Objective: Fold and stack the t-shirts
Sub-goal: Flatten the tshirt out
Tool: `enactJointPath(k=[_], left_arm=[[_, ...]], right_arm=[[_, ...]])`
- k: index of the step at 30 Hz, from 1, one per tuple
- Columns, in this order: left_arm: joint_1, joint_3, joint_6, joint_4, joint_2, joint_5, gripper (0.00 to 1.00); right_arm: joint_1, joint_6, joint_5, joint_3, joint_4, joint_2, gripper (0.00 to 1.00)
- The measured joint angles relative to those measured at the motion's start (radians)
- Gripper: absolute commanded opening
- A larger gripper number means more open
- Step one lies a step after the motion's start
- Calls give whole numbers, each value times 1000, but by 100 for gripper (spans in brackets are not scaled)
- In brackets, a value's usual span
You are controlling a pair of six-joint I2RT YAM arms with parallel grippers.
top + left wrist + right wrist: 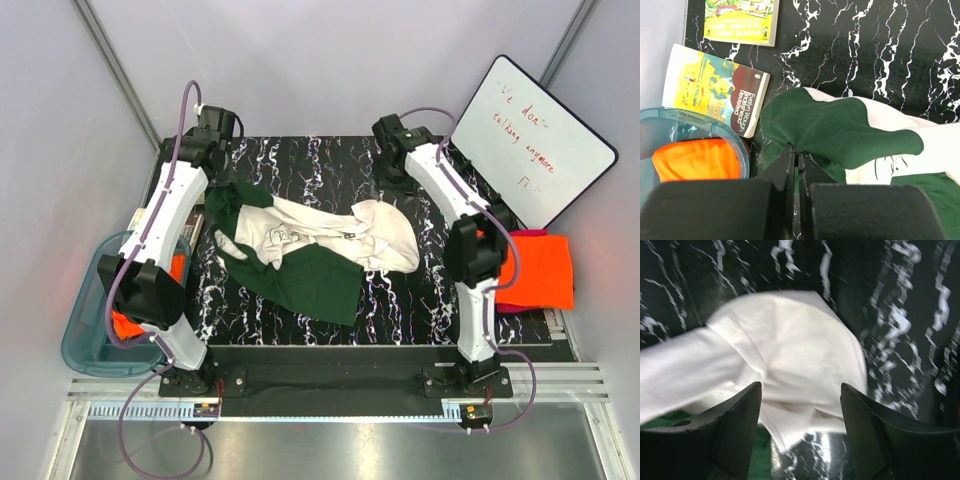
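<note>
A cream t-shirt with dark green sleeves (pixel 320 240) lies crumpled across the middle of the black marbled table (pixel 330 160). My left gripper (pixel 796 152) is shut on the edge of its green sleeve (pixel 840 130), at the shirt's left end (pixel 222 200). My right gripper (pixel 800 390) is open and hovers over the shirt's rounded cream end (pixel 790 350), which shows between the fingers untouched. That view is blurred. One orange t-shirt (pixel 695 160) lies in the bin. Another orange t-shirt (pixel 540 270) lies folded at the right edge.
A clear teal bin (pixel 90 320) stands off the table's left side. Two books (pixel 715 95) lie beside it at the table's left edge. A whiteboard (pixel 540 140) leans at the back right. Something pink lies under the right orange shirt.
</note>
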Motion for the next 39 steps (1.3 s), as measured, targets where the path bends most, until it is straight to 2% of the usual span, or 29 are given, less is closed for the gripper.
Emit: enactJointPath(k=[8, 12, 24, 36, 37, 39], left_arm=[[0, -23, 1, 1, 0, 4, 0], [0, -37, 1, 0, 0, 5, 0], [0, -41, 1, 0, 1, 13, 0], [0, -41, 14, 0, 2, 27, 0], [0, -41, 14, 0, 2, 27, 0], [0, -41, 15, 0, 2, 27, 0]], right_arm=[[19, -10, -109, 362, -52, 364, 71], [52, -12, -113, 505, -112, 466, 73], [116, -14, -92, 532, -162, 468, 74], [164, -34, 107, 532, -171, 512, 71], [164, -36, 119, 532, -171, 522, 69], [164, -42, 136, 531, -172, 542, 50]])
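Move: The t-shirt's white far edge lies about 3 cm ahead of the right hand, 7 cm left and 12 cm below; its white end piece is about 3 cm back, level sideways, and the green panel's middle 12 cm back, 17 cm left, all at table height. From the left hand, pinching raised green cloth, that edge is roughly 28 cm right, 5 cm ahead and 22 cm below. While the left grips green cloth, the open right hand sinks some 10 cm leftward to the white edge. ##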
